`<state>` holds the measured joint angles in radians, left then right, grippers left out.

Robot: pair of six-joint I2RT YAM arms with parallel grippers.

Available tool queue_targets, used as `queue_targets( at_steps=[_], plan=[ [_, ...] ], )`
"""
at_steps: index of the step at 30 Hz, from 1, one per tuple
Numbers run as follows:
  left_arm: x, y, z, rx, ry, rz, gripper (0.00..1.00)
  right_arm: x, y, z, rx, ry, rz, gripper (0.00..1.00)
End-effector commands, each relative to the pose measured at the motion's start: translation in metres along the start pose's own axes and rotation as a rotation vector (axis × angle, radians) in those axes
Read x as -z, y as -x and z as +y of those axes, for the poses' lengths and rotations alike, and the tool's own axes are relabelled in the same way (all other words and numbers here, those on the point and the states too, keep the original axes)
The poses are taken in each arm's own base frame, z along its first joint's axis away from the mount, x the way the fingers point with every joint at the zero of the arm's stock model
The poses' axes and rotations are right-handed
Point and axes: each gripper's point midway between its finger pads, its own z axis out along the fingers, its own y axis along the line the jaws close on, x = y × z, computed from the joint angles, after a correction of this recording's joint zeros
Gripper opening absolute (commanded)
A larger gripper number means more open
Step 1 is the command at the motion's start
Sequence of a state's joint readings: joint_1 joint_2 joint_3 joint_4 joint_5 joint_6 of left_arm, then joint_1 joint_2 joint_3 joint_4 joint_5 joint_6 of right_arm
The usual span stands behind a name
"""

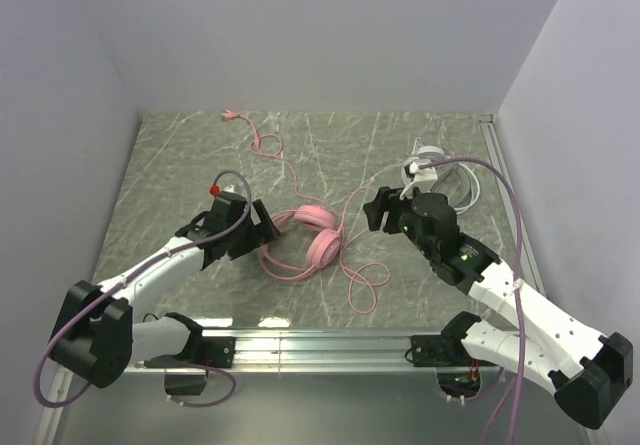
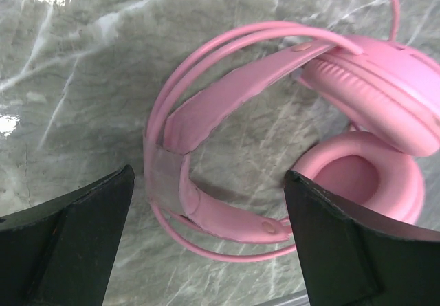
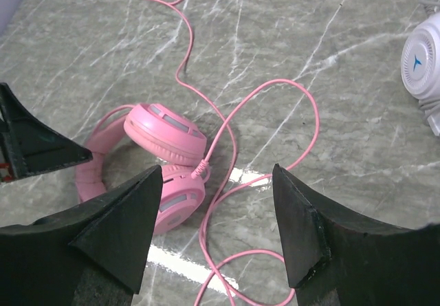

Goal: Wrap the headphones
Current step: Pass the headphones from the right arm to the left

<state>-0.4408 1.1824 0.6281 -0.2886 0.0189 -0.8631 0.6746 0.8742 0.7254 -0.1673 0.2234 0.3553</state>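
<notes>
The pink headphones (image 1: pixel 310 243) lie on the marble table, cups together, headband (image 2: pixel 206 113) arching to the left. Their long pink cord (image 1: pixel 285 165) snakes to the back left and loops at the front (image 1: pixel 365 285). My left gripper (image 1: pixel 265 227) hangs open just left of them; in its wrist view the gripper (image 2: pixel 207 182) has a finger on each side of the headband, not touching it. My right gripper (image 1: pixel 372 210) is open to their right; in its wrist view the gripper (image 3: pixel 216 175) hovers above the cord (image 3: pixel 227 120) beside the cups (image 3: pixel 165 134). White-grey headphones (image 1: pixel 430 165) sit at the back right, behind the right arm.
Grey walls close in the table on the left, back and right. A metal rail (image 1: pixel 320 345) runs along the near edge between the arm bases. The white cup (image 3: pixel 423 62) shows at the right edge of the right wrist view.
</notes>
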Motion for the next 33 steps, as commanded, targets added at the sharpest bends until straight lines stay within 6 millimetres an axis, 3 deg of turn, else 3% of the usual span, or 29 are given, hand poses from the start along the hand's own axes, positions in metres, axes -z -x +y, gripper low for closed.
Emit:
queue_targets(
  at_steps=[1, 17, 23, 26, 27, 29, 30, 33],
  plan=[
    [-0.005, 0.007, 0.001, 0.008, 0.034, -0.048, 0.95, 0.004, 0.02, 0.006, -0.034, 0.026, -0.073, 0.72],
    [-0.031, -0.013, 0.011, -0.027, 0.153, 0.01, 0.83, 0.008, 0.02, 0.008, -0.045, 0.053, -0.082, 0.72],
    [-0.04, -0.02, 0.016, -0.048, 0.191, 0.017, 0.68, 0.005, 0.019, 0.009, -0.047, 0.057, -0.075, 0.72],
    [-0.042, -0.019, 0.021, -0.065, 0.207, 0.0, 0.45, 0.006, 0.019, 0.009, -0.046, 0.061, -0.075, 0.72],
    [-0.042, -0.019, 0.023, -0.074, 0.208, -0.003, 0.28, 0.006, 0.019, 0.009, -0.045, 0.062, -0.078, 0.72],
    [-0.042, -0.017, 0.025, -0.075, 0.221, -0.01, 0.06, 0.006, 0.019, 0.009, -0.047, 0.062, -0.079, 0.72],
    [-0.042, -0.017, 0.025, -0.084, 0.225, -0.011, 0.0, 0.007, 0.021, 0.009, -0.049, 0.065, -0.085, 0.72],
    [-0.041, -0.012, 0.031, -0.099, 0.261, -0.026, 0.0, 0.006, 0.019, 0.009, -0.047, 0.068, -0.08, 0.72]
  ],
)
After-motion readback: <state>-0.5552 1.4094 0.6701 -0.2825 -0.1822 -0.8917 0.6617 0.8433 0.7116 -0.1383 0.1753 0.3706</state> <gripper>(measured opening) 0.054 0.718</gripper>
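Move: The crown of the pink headband lies almost straight under the open left hand, about 5 cm down and roughly a centimetre back and to the left. At about the same depth, the near ear cup stands some 12 cm to the right of the hand and level with it, the far ear cup about 10 cm to the right and 7 cm ahead. From the right hand the crown is about 20 cm to the left, level with it and some 20 cm below. The left hand sinks about 5 cm, nearly straight down onto the crown of the pink headband, rolling roughly 10 degrees so that its left side rises, with the fingers still mostly open on the way. Low at the table it all but stops and the fingers snap shut, beginning a pinch on the band and the pink cable coils wrapped along it, with the ear cups left free to the right. ##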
